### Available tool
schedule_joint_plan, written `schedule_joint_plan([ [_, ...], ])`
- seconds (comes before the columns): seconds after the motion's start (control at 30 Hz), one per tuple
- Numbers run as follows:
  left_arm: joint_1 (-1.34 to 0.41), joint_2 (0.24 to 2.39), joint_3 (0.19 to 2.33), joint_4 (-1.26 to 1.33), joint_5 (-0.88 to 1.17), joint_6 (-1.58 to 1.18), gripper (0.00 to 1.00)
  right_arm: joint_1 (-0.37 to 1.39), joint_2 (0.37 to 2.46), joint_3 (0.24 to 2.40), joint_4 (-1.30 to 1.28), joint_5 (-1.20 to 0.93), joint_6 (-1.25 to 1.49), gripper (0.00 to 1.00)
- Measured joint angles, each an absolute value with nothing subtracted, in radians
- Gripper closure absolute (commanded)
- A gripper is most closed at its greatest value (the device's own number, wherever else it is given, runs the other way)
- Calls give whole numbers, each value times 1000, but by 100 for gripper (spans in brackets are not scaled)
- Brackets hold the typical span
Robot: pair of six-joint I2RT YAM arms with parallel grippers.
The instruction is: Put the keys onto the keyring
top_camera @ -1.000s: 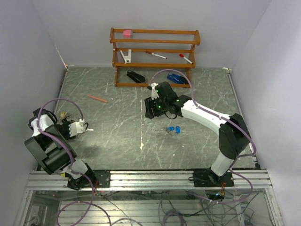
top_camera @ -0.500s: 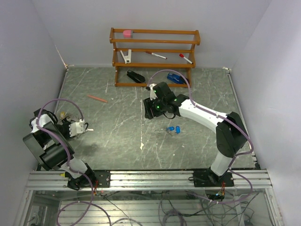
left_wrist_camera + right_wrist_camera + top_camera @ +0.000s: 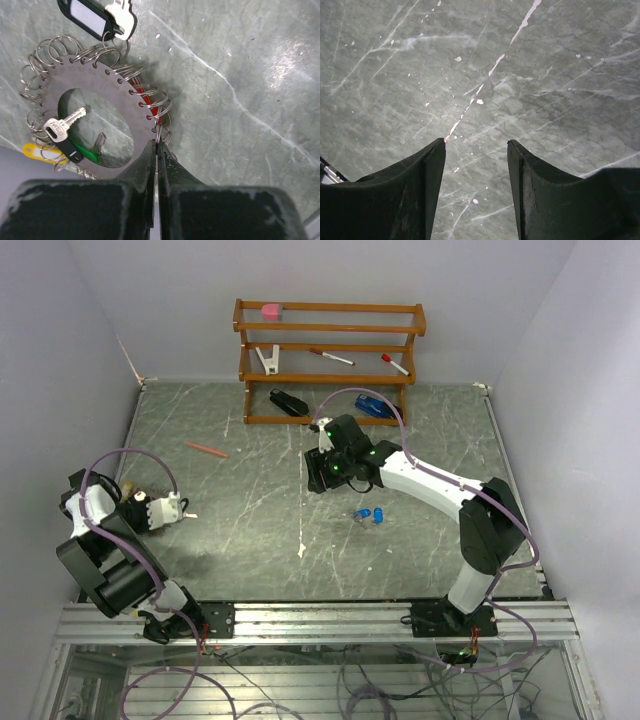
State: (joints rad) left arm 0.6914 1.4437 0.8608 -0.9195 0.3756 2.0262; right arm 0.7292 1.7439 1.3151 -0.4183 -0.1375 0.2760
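Note:
The keyring [image 3: 92, 82] is a flat grey disc with a round hole, fringed with small wire rings, lying on the table at the far left by the wall. My left gripper [image 3: 157, 145] is shut on one wire ring at the disc's near edge. Two blue-headed keys [image 3: 372, 514] lie loose mid-table. My right gripper [image 3: 318, 476] hovers up and to the left of them. It stands open [image 3: 476, 145] over bare stone, nothing between its fingers. In the top view the left arm hides most of the keyring.
A silver key with a black head [image 3: 60, 131], a green tag [image 3: 84, 152], a yellow tag [image 3: 35, 150] and a black tag [image 3: 95, 17] hang on the keyring. A wooden rack [image 3: 330, 340], black stapler [image 3: 288, 402], blue stapler [image 3: 370, 406] and orange pen [image 3: 207, 449] are further back.
My left gripper has closed from open onto a wire ring of the keyring, and its arm has shifted slightly. The right arm has barely moved.

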Motion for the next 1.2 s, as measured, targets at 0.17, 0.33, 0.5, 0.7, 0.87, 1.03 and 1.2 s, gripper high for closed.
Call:
schedule_joint_plan([
  [0.17, 691, 1401, 868, -981, 429, 2016, 93, 731, 1744, 1315, -418, -128, 276, 48],
  [0.33, 691, 1386, 971, -1132, 541, 2008, 93, 731, 1727, 1312, -418, -112, 276, 50],
  [0.5, 687, 1354, 1106, -1311, 688, 2022, 93, 731, 1639, 1270, -402, -103, 269, 50],
  [0.7, 568, 1271, 1160, -1402, 827, 1921, 93, 731, 1503, 1266, -387, -116, 216, 50],
  [0.87, 384, 1179, 1171, -1294, 928, 1623, 93, 730, 1402, 1288, -385, -139, 167, 48],
  [1.03, 269, 1121, 1172, -1076, 988, 1261, 93, 730, 1352, 1307, -390, -196, 137, 50],
  [1.2, 144, 1114, 1201, -950, 995, 1038, 93, 730, 1311, 1307, -396, -292, 117, 52],
])
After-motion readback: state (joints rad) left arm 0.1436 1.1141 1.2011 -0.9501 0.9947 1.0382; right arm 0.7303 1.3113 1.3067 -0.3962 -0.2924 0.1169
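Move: The left hand already pinches the near edge of the keyring. From it the blue-tagged keys, towards which the ring is carried, lie about 53 cm right and 2 cm ahead, some 3 cm lower; the red stick is roughly 18 cm ahead and 14 cm right. For the empty right hand, those keys are about 12 cm right, 9 cm back and 10 cm below. Left hand carries the pinched keyring 23 cm right and equally up, fingers swinging rightward, while right rises 18 cm. ##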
